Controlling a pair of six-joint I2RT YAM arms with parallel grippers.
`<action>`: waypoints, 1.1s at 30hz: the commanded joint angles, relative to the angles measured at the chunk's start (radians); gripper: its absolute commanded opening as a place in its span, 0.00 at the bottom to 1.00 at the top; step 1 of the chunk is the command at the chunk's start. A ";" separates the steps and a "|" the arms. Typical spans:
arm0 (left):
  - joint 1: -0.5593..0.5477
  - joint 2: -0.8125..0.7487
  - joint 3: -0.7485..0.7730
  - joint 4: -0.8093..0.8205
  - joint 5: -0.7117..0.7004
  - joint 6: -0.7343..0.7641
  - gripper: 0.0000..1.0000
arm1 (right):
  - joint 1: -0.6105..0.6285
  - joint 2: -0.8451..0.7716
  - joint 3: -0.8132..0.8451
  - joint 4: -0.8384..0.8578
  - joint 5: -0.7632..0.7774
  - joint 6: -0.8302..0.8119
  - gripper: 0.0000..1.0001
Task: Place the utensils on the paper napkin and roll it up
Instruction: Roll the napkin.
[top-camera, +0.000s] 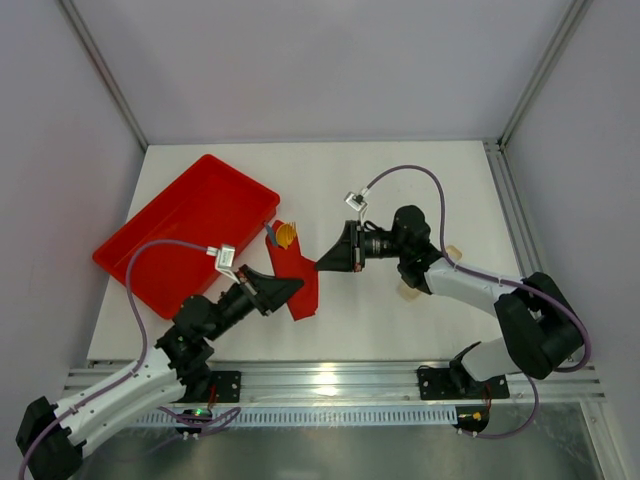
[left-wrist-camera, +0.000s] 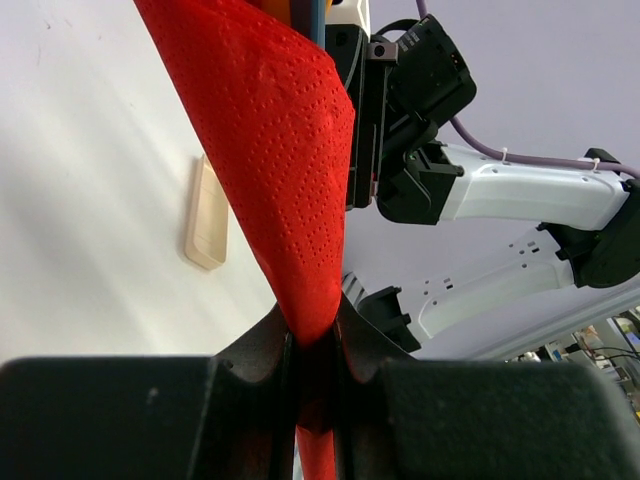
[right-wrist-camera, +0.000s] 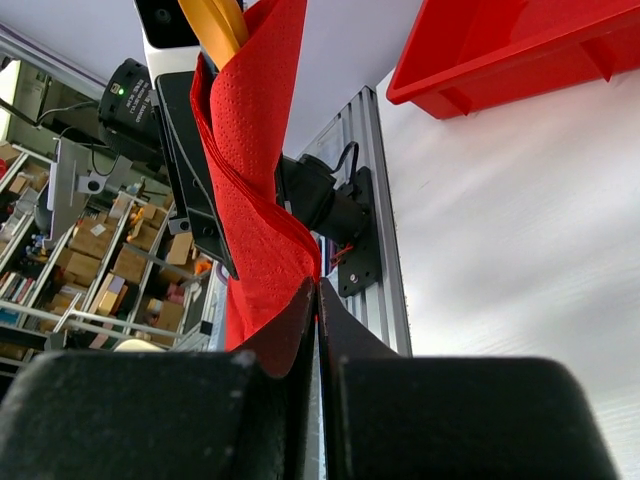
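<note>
The red paper napkin (top-camera: 291, 262) hangs folded in the air between both grippers. My left gripper (top-camera: 291, 289) is shut on its lower bunched end (left-wrist-camera: 312, 330). My right gripper (top-camera: 322, 264) is shut, with its tips pinching the napkin's edge (right-wrist-camera: 300, 262). A yellow-orange utensil end (top-camera: 287, 235) sticks out of the napkin's top fold (right-wrist-camera: 214, 24). One small, shallow pale tan tray (left-wrist-camera: 207, 214) lies flat on the white table. Two tan pieces (top-camera: 452, 250) (top-camera: 408, 293) show beside the right arm, partly hidden by it.
The large red plastic tray (top-camera: 185, 225) sits at the back left, its corner close to the napkin's top. It also shows at the upper right of the right wrist view, as the tray (right-wrist-camera: 500, 50). The aluminium rail (top-camera: 330, 385) runs along the near edge.
</note>
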 joint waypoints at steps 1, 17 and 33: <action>-0.007 -0.022 0.012 0.017 0.021 -0.006 0.00 | -0.001 0.000 0.001 0.092 -0.012 -0.001 0.04; -0.006 -0.061 0.016 0.021 0.018 -0.030 0.00 | 0.042 0.048 0.041 0.078 0.025 -0.030 0.04; -0.006 -0.094 0.035 -0.043 -0.010 -0.001 0.00 | 0.121 0.033 0.102 -0.156 0.106 -0.125 0.37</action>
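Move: Hanging in the air from the left gripper, the napkin roll has its middle about 6 cm left, 1 cm ahead and 2 cm above the right hand, whose shut fingers hold its loose flap. From the right hand, the orange spoon's head is roughly 7 cm ahead, 8 cm left and 3 cm higher; the left fingertips are some 4 cm back and 5 cm left. For the left hand, the roll's middle is about 4 cm ahead, 1 cm left and 1 cm up. Carrying the flap in its already shut fingertips, the right hand first hardly moves, then goes about 4 cm left and slightly back and down, bringing its tips under the roll; there the left travel stops and the fingers part by roughly a quarter of their range. The left hand keeps its grip on the roll, shifting barely a centimetre. ##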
